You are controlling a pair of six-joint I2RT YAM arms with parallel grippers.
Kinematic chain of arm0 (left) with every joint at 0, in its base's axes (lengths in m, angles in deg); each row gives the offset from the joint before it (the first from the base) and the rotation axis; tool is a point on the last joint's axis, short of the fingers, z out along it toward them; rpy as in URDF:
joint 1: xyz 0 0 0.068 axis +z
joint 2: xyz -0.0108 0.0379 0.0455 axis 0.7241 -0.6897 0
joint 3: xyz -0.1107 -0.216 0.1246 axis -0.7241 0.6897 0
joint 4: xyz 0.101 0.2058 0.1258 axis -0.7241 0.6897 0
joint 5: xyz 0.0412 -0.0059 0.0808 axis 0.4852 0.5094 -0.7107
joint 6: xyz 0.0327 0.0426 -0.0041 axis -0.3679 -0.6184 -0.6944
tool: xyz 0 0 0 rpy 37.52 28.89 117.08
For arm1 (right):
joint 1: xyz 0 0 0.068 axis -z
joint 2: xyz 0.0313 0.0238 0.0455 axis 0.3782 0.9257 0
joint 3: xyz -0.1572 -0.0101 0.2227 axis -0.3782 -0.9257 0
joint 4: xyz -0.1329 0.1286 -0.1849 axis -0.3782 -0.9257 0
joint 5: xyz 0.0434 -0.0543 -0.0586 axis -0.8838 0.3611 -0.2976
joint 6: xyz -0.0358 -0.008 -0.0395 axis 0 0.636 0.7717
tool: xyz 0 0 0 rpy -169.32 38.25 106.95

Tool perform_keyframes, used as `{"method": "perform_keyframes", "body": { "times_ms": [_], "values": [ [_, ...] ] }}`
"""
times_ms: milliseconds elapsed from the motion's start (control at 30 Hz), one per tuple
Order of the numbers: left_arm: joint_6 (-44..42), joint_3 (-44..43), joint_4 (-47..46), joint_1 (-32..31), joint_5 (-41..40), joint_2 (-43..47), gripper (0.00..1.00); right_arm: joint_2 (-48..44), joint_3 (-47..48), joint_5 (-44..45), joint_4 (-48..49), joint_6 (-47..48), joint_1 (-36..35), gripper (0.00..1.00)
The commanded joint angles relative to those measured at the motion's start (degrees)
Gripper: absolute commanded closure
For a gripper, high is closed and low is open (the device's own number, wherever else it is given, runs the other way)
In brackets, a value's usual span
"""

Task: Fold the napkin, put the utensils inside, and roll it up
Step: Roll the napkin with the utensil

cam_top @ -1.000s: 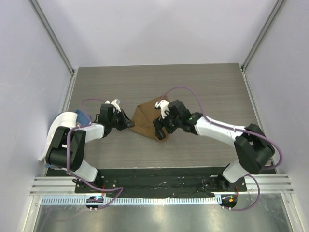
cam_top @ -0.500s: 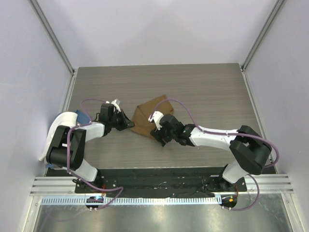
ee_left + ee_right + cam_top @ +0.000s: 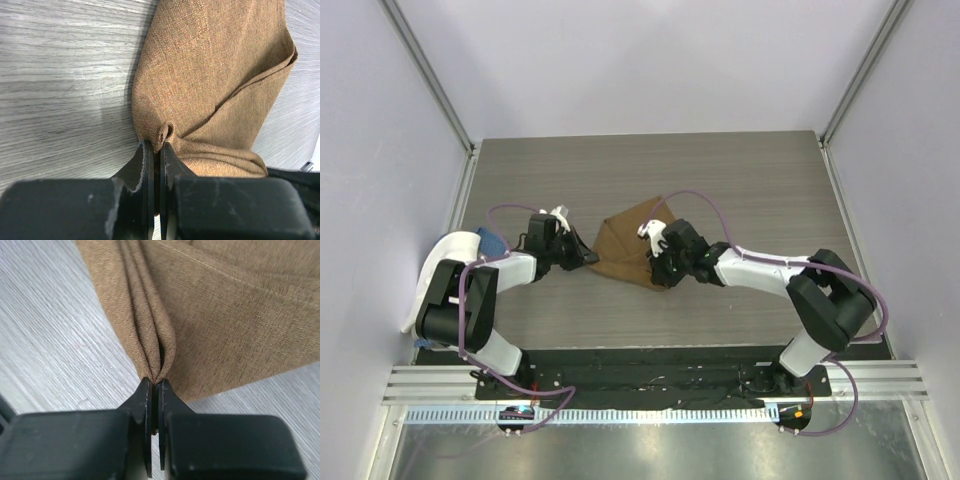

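The tan-brown napkin [image 3: 628, 245] lies folded on the wooden table between both arms. My left gripper [image 3: 588, 257] is shut on its left corner, where the cloth bunches at the fingertips in the left wrist view [image 3: 158, 146]. My right gripper [image 3: 658, 272] is shut on the napkin's near right edge, pinching a pleat of several layers in the right wrist view [image 3: 156, 384]. The napkin fills both wrist views [image 3: 215, 75] [image 3: 225, 305]. The gold spoon is out of view.
A white cloth [image 3: 448, 256] and a blue cloth [image 3: 492, 240] lie at the table's left edge behind the left arm. Grey walls and metal posts close in the table on three sides.
My right gripper swung toward the near edge with the napkin's corner, then moved back right a little. The napkin's shape shifted with it. The left gripper stayed put.
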Motion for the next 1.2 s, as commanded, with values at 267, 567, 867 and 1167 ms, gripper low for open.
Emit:
{"method": "perform_keyframes", "body": {
  "times_ms": [267, 567, 867, 1167],
  "values": [
    [-2.0, -2.0, 5.6, 0.2, -4.6, -0.2, 1.00, 14.5, 5.6, -19.6, -9.8, -10.1, 11.0, 0.99],
    [-2.3, -4.0, 10.2, 0.2, -6.6, -0.8, 1.00, 13.8, 9.4, -18.5, -15.9, -10.3, 11.7, 0.89],
    [-1.5, -6.8, 15.9, 0.2, -5.7, -2.4, 1.00, 2.3, 18.7, -2.7, -21.9, -4.1, 5.8, 0.45],
    [-1.3, -8.5, 17.8, 0.2, -4.9, -3.7, 1.00, 1.7, 8.8, 30.1, 9.2, 12.5, -14.5, 0.34]
  ]
}}
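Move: Pinched in the right fingers is the right end of the napkin's near fold; the middle of the napkin's flat part lies about 10 cm ahead, 6 cm to the left and 3 cm below that hand. The fold's left end, in the left fingers, is roughly 6 cm ahead and 16 cm left of the right hand. From the left hand, the flat part's middle is some 4 cm ahead, 10 cm right and 2 cm lower. Sinking nearly 3 cm, the right hand takes its pinched fold end down to the table, tipping over about 30 degrees so the fingertips swing back towards the robot. Its fingers then open, and it lifts off some 9 cm while tipping back, lastly swinging about 6 cm left over the fold. The left hand stays put, still pinching its end, and tips slightly. ##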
